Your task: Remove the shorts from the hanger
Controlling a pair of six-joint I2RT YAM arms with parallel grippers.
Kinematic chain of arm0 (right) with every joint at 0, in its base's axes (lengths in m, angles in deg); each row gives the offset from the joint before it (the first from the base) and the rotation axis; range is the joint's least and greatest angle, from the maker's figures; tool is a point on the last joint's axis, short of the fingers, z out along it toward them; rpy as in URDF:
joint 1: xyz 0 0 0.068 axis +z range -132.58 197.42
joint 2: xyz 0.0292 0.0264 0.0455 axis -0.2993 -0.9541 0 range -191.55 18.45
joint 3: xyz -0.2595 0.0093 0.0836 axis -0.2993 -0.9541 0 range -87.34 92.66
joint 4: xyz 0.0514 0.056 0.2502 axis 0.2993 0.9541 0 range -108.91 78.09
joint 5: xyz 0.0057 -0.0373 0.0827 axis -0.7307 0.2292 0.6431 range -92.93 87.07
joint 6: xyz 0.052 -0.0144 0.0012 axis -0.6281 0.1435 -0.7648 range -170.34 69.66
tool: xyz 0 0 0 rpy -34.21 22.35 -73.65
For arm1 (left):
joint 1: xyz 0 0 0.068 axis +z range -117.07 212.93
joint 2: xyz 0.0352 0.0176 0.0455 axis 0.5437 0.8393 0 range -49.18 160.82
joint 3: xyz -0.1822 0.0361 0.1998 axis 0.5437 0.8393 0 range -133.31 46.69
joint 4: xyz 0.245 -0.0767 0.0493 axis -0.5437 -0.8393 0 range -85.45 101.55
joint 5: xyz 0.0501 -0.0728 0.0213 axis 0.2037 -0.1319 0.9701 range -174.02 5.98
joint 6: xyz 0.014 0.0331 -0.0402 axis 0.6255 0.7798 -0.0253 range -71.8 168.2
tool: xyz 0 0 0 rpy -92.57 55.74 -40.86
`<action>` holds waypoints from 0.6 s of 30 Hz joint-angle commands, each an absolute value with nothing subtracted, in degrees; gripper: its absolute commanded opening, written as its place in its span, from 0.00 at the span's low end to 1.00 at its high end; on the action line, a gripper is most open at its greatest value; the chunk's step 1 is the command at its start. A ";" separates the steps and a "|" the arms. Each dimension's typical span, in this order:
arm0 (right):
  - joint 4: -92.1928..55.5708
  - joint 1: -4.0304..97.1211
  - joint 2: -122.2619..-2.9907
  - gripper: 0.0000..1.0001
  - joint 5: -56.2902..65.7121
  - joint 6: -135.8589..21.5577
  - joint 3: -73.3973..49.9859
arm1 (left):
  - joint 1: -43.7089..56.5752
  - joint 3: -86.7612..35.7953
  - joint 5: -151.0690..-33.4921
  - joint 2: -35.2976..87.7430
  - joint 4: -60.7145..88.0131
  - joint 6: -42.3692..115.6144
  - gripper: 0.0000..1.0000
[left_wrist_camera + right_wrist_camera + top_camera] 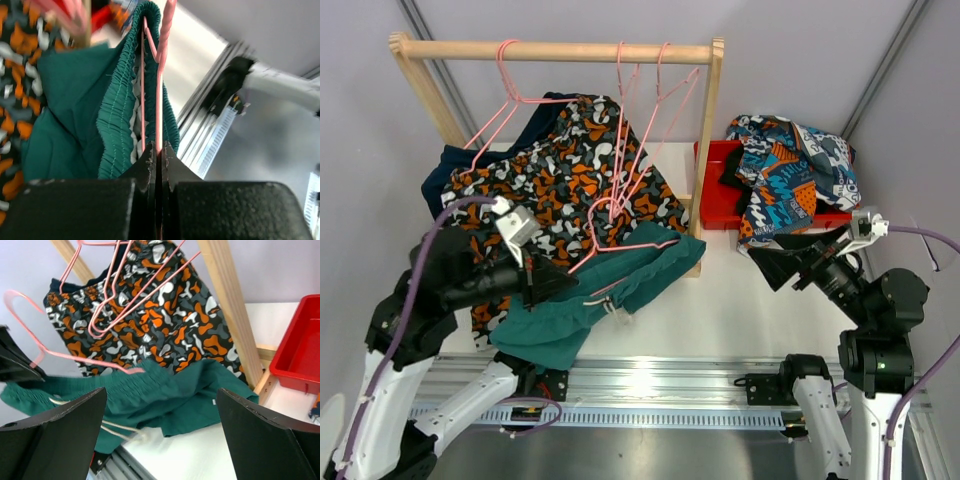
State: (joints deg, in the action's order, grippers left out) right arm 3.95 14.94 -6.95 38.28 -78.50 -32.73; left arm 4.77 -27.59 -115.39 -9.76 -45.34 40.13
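Note:
Teal green shorts (555, 325) (165, 390) hang by their waistband on a pink hanger (640, 247) (70, 356) that is off the rail, low over the table's front. My left gripper (560, 285) (159, 152) is shut on the hanger's wire (160, 75), with the gathered teal waistband (117, 115) just beyond its tips. My right gripper (760, 262) (161, 390) is open to the right of the rack, facing the teal shorts with nothing between its fingers. Behind them, orange-grey-black camouflage shorts (550, 180) (165, 325) drape from the rack.
A wooden rack (560, 50) with its right post (230, 305) carries two empty pink hangers (640, 100). Navy fabric (438, 170) shows behind the camouflage pair at the left. A red bin (715, 190) (300, 355) at the right holds blue-white-orange cartoon-print shorts (790, 175).

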 commanded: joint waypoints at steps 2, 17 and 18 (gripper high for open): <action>1.31 15.05 -8.61 0.99 44.26 -77.76 -31.09 | 4.37 -38.46 -123.74 -8.85 -38.11 37.31 0.00; -15.22 24.69 -16.08 1.00 44.63 -82.79 -30.21 | 4.37 -52.18 -121.64 1.26 -33.19 30.54 0.00; -14.95 27.06 -18.09 1.00 40.70 -81.20 -29.86 | 4.37 -53.76 -121.81 1.61 -33.19 30.19 0.00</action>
State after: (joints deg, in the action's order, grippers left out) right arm -10.72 22.22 -14.63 46.02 -83.74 -32.34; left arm 4.66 -48.88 -120.29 0.81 -39.54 33.13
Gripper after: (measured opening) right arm 0.993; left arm 0.025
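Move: The left gripper still holds the hanger with the teal shorts by one shoulder; the open right gripper it brings them to is about 34 cm to its right, 4 cm ahead, roughly level. From the right gripper the waistband's free end is some 9 cm ahead, 13 cm left, 8 cm lower. The camo shorts hang about 20 cm straight ahead of the left gripper, 5 cm lower; the rack's right post stands 22 cm ahead and 23 cm right of it. Lift the left gripper about 12 cm nearly straight up, easing back a little and then forward again, and tilt its fingers upward some 10 degrees, keeping the pinch on the hanger so the waistband comes up beside the right gripper. With the right fingers wide open, swing that hand left about 4 cm towards the waistband, then let it rise 3 cm while turning counter-clockwise some 15 degrees. ##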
